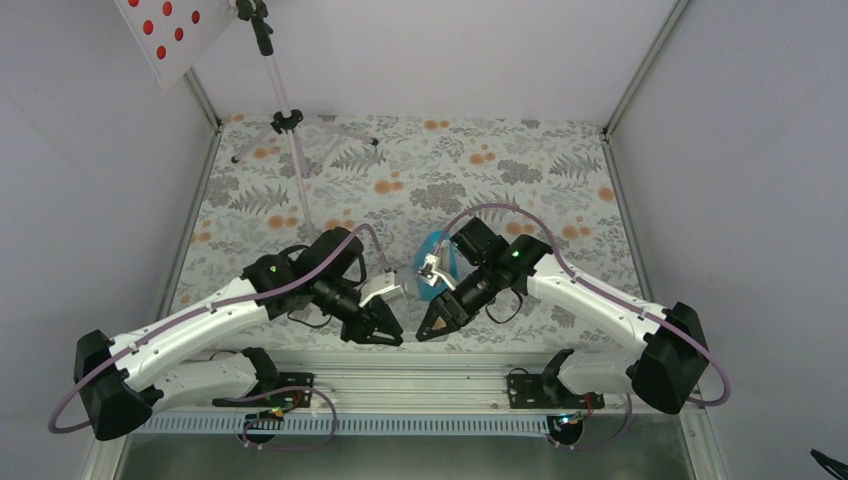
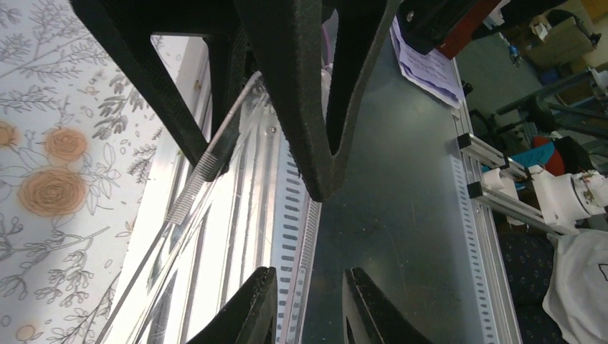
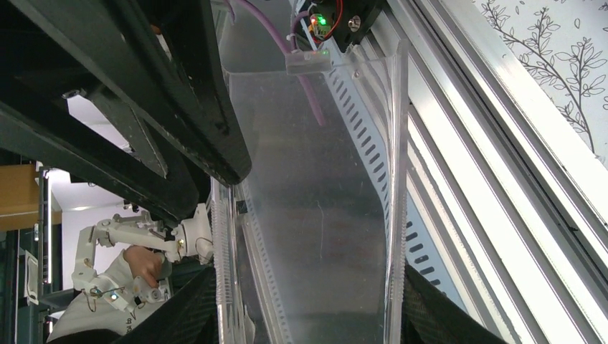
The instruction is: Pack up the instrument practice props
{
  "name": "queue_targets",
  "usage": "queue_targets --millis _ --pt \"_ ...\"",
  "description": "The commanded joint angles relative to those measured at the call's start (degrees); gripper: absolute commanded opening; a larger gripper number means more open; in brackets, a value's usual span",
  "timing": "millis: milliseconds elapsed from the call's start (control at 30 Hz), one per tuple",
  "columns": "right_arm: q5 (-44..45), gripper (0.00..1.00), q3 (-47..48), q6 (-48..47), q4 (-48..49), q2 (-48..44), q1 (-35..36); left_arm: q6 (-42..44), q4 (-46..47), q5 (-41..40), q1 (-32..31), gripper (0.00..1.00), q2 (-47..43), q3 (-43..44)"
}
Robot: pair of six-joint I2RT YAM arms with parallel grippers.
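The silver tripod music stand [image 1: 284,110] stands at the far left corner. Its pale desk [image 1: 165,35] shows red dots. The turquoise metronome [image 1: 438,258] sits mid-table, mostly hidden behind my right wrist. Over the near edge, my right gripper [image 1: 428,328] [image 3: 308,294] is shut on a clear plastic piece [image 3: 323,201], its fingers [image 3: 430,304] pressing the piece's ribbed sides. My left gripper [image 1: 390,337] [image 2: 310,279] hangs just left of it, tips facing it. The left jaws stand a narrow gap apart with nothing between them. In the left wrist view the clear plastic piece [image 2: 215,161] lies left of that gap.
A floral cloth [image 1: 450,170] covers the table. Aluminium rails [image 1: 420,365] and a slotted strip [image 1: 400,424] run along the near edge under both grippers. Grey walls and metal posts [image 1: 640,70] close the left, back and right sides.
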Motion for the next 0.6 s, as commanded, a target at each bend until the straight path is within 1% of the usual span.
queue_targets --millis 0,100,267,433,467,500,567 --pt "-1.8 0.37 1.5 -0.6 -0.1 0.0 0.5 0.2 0.3 1.7 -1.8 0.21 1.0 -0.1" --pt "-1.9 0.37 1.4 -0.7 -0.1 -0.1 0.4 0.1 0.1 1.2 -2.6 0.15 1.5 0.0" --pt "-1.9 0.37 1.2 -0.9 -0.2 -0.2 0.5 0.1 0.3 2.0 -3.2 0.03 1.9 -0.2" --pt "-1.4 0.38 1.1 -1.1 -0.2 -0.2 0.5 -0.2 0.6 4.3 -3.4 0.02 2.5 -0.6" --pt "-1.2 0.39 1.2 -1.1 0.0 -0.2 0.4 -0.3 0.6 4.5 -3.3 0.02 2.6 -0.7" --pt "-0.6 0.43 1.2 -0.9 0.3 -0.4 0.4 -0.3 0.6 4.6 -3.3 0.02 2.7 -0.8" --pt "2.3 0.55 1.8 0.5 1.3 -1.2 0.2 -0.8 1.2 4.5 -3.3 0.02 2.9 -1.4"
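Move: From the left gripper, the middle of the clear case lies about 2 cm ahead, 2 cm right and 2 cm lower, its back edge already between the parted fingertips. The blue holder stands on the table about 14 cm ahead, 8 cm right and 17 cm below; the nearest tripod foot is some 16 cm ahead, 20 cm left and 20 cm below. The right gripper holds the case, whose middle is 3 cm to that hand's left, 1 cm back and 2 cm below. Shut the left fingertips nearly fully to pinch the clear case's thin back edge, while drawing that hand back about 1.5 cm, with a small sink and drift right as it closes. Keep the right gripper almost in place, still holding the case across its sides. ##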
